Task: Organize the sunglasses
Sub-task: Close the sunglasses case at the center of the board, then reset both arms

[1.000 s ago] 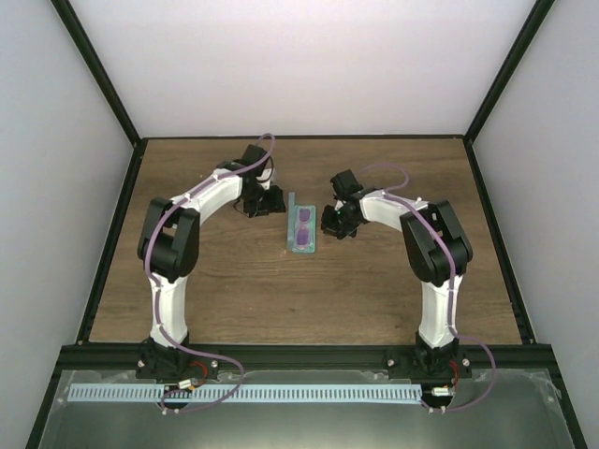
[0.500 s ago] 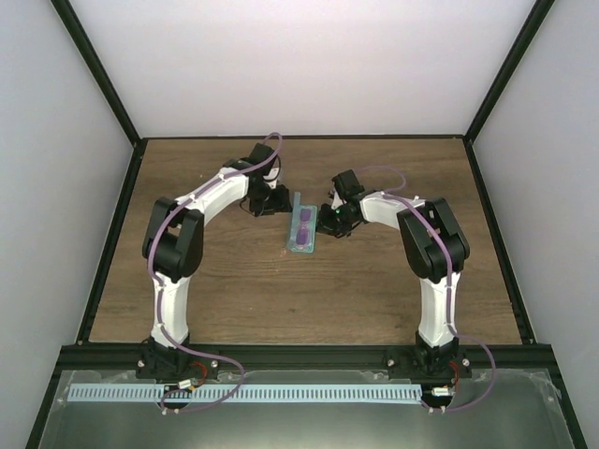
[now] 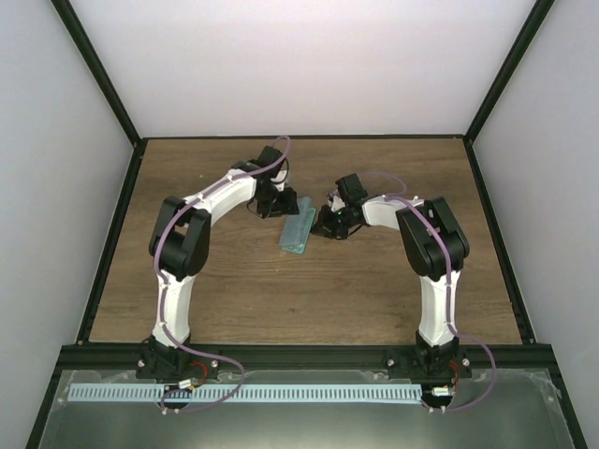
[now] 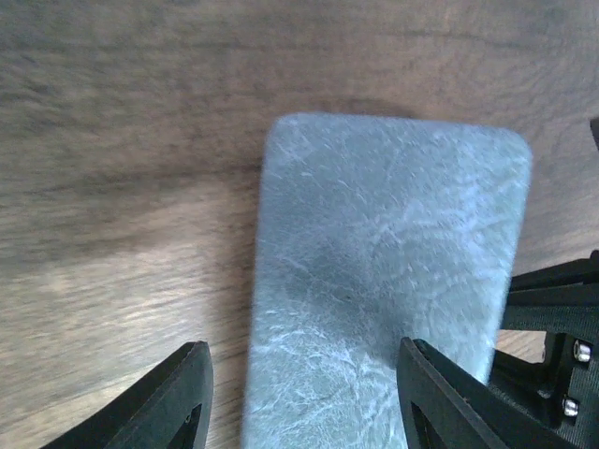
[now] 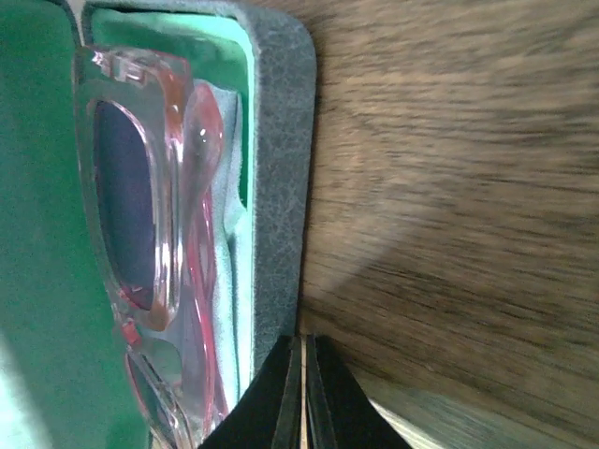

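The sunglasses (image 5: 140, 215), with a pink-red translucent frame, lie inside the grey-blue case (image 5: 281, 187) on its green lining, over a pale cloth (image 5: 236, 253). In the top view the case (image 3: 296, 229) sits mid-table with its lid tilted over it, hiding the sunglasses. My left gripper (image 3: 284, 204) is open at the lid's far left side. The left wrist view shows its open jaws (image 4: 304, 348) over the lid's grey outer face (image 4: 384, 271). My right gripper (image 3: 320, 224) is shut and empty, with its tip (image 5: 301, 341) at the case's right rim.
The wooden table (image 3: 234, 281) is bounded by a black frame with white walls behind and at both sides. Both arms reach inward and meet at the case near the table's middle.
The case's lid has swung over from standing upright and now tilts over the sunglasses. My left gripper moved right against the lid. My right gripper moved left to the case's rim.
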You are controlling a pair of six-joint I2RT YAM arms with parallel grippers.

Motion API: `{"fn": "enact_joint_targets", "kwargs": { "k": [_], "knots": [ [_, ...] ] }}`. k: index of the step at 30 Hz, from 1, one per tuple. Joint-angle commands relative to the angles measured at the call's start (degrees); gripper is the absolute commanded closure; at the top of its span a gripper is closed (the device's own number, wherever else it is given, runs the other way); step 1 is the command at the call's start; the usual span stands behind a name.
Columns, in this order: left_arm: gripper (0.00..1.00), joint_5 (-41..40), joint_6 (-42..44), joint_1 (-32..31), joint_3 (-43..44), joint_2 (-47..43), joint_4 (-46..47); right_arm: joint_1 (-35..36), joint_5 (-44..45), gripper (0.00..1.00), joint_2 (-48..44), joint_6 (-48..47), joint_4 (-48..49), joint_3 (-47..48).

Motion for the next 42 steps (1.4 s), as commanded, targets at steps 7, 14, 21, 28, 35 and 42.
{"fn": "enact_joint_targets", "kwargs": {
  "k": [7, 14, 21, 28, 35, 42],
  "knots": [
    [0.44, 2.4, 0.2, -2.3, 0.2, 3.1, -1.6, 0.5, -3.8, 0.95, 0.1, 1.4, 4.5, -2.0],
    [0.44, -0.2, 0.5, -1.9, 1.9, -0.3, -0.3, 0.4, 0.8, 0.94, -4.8, -1.1, -0.3, -2.2],
    [0.44, -3.2, -0.6, 0.8, 0.9, -6.9, 4.4, 0.5, 7.7, 0.80, -10.0, -3.7, -7.8, 1.3],
    [0.44, -4.0, -0.2, 4.9, -6.6, -9.3, 6.4, 0.5, 13.7, 0.71, -10.9, -5.3, -13.7, 6.6],
    [0.43, -5.6, 0.8, 7.3, -15.7, -16.5, 10.6, 0.6, 15.9, 0.07, -14.1, -11.7, -15.1, 11.4],
    [0.07, -13.6, 2.8, 7.4, -21.1, -21.2, 12.2, 0.5, 18.9, 0.00, -16.9, -11.6, -17.1, 12.5]
  ]
}}
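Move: The sunglasses case's lid is tilted over to the right, not quite shut; its middle lies about 2 cm below the left hand, 3 cm back and 2 cm to its right. From the shut right fingers, low beside the case, the lid's middle is some 5 cm to the left, about level fore and aft and 2 cm higher. The case's tray is about 5 cm left of the right hand at roughly its height, and the sunglasses inside it are about 4 cm left and 1 cm ahead. The case's lid is pressed down to close it by the part-open left fingers, about 2 cm down and as far back, with a little rightward travel, while the right fingers edge 1 cm left along its right side. After a short hold, the left hand lifts off, rises forward, then swings left, dips beside the case and opens wider. The right hand rises about 13 cm, slightly forward and right, spreading its fingers fully. ##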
